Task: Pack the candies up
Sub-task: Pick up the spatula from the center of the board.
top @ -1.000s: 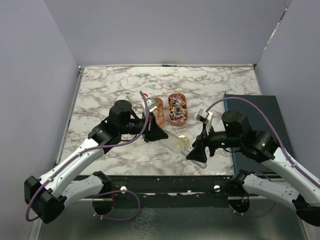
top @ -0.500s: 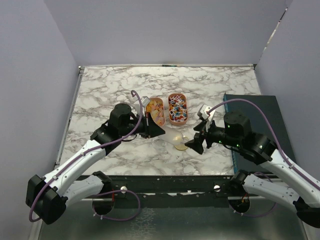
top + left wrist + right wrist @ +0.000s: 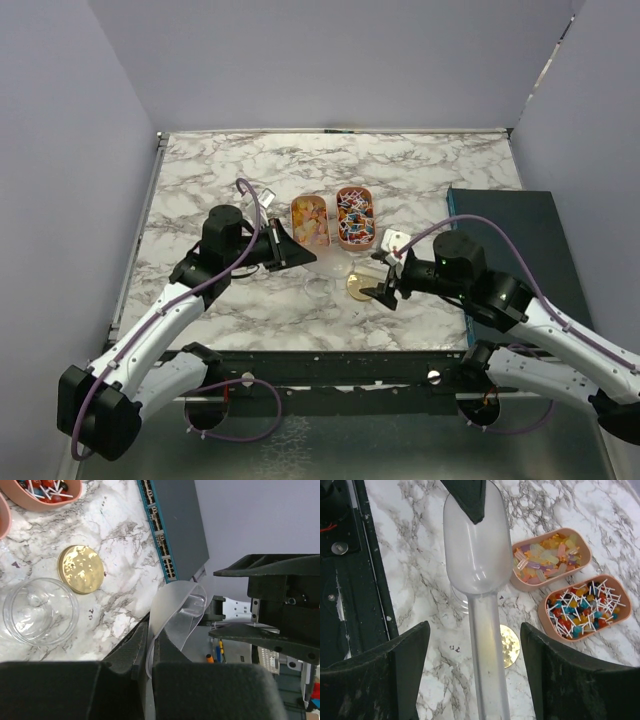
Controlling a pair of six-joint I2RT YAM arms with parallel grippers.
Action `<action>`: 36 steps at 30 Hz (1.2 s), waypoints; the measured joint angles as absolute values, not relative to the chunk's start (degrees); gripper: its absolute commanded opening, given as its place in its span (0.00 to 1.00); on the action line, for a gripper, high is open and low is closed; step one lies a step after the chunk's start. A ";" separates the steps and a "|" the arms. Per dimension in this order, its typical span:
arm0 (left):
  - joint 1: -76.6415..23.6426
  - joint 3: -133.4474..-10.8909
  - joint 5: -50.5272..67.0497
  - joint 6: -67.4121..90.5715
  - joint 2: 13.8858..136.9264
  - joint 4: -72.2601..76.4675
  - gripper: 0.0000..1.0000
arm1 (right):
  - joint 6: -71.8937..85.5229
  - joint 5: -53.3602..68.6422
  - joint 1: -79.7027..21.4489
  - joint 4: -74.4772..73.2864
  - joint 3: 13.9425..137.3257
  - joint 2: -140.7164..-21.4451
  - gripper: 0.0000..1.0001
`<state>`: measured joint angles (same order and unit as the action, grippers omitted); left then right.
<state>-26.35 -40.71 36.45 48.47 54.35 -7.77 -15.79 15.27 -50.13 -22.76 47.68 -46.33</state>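
The candies fill two oval trays: orange-yellow ones (image 3: 547, 555) (image 3: 309, 222), and red, blue and white ones (image 3: 582, 605) (image 3: 355, 215). A clear plastic scoop (image 3: 477, 555) (image 3: 175, 610) hangs above the marble table. My left gripper (image 3: 150, 630) (image 3: 288, 250) is shut on the rim of its bowl. The scoop's handle runs between the fingers of my right gripper (image 3: 474, 630) (image 3: 385, 290), which stands open with both fingers well clear of it. A clear empty jar (image 3: 40, 611) (image 3: 322, 290) stands under the scoop, with the gold lid (image 3: 81, 569) (image 3: 360, 287) flat beside it.
A dark blue-grey box (image 3: 510, 250) (image 3: 175, 525) lies along the table's right side. The black front rail (image 3: 350, 580) runs at the near edge. Grey walls close in the left, back and right.
My left gripper has carried the scoop left and away from the near edge, over the jar. My right gripper has followed it leftward, its jaws staying wide.
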 measured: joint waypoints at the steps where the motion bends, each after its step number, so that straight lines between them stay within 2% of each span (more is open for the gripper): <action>1: -26.33 -40.71 37.15 48.93 54.28 -7.79 0.00 | -16.47 14.81 -51.03 -21.91 47.51 -46.70 0.76; 6: -26.30 -40.71 39.75 50.54 54.15 -7.79 0.00 | -19.33 13.02 -53.23 -19.66 46.92 -48.51 0.73; 28: -26.20 -40.71 43.66 52.16 51.64 -7.81 0.00 | -21.30 12.08 -55.96 -16.32 46.89 -49.87 0.41; 32: -26.20 -40.71 43.66 52.53 51.57 -7.84 0.00 | -20.99 12.78 -56.36 -15.66 46.85 -49.87 0.32; 36: -25.87 -40.71 43.57 52.77 51.53 -8.03 0.00 | -20.45 12.32 -56.53 -14.50 46.33 -49.82 0.11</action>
<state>-25.87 -40.71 43.57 52.77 51.53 -8.03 -20.45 12.32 -56.53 -14.50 46.33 -49.82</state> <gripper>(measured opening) 0.031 0.272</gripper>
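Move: The spatula's handle, at the spot just behind its blade, lies about 3 cm ahead, 3 cm left and 3 cm below the right hand, whose open fingers already straddle the handle. From that hand the gold lid sits some 7 cm ahead, 4 cm left, and the glass jar about 7 cm ahead, 15 cm left, both nearly 20 cm down. The left hand, holding the blade, has that same handle spot some 10 cm to its right, 1 cm back and slightly lower. The spatula handle is brought back and up into the right gripper: the left hand keeps its pinch on the blade and draws about 3 cm back and 2 cm up, turning slightly clockwise. The right hand slides some 3 cm left along the handle towards the blade, dipping 1 cm and recovering, while its fingers close from about three-quarters open to pinch the handle just behind the blade. ##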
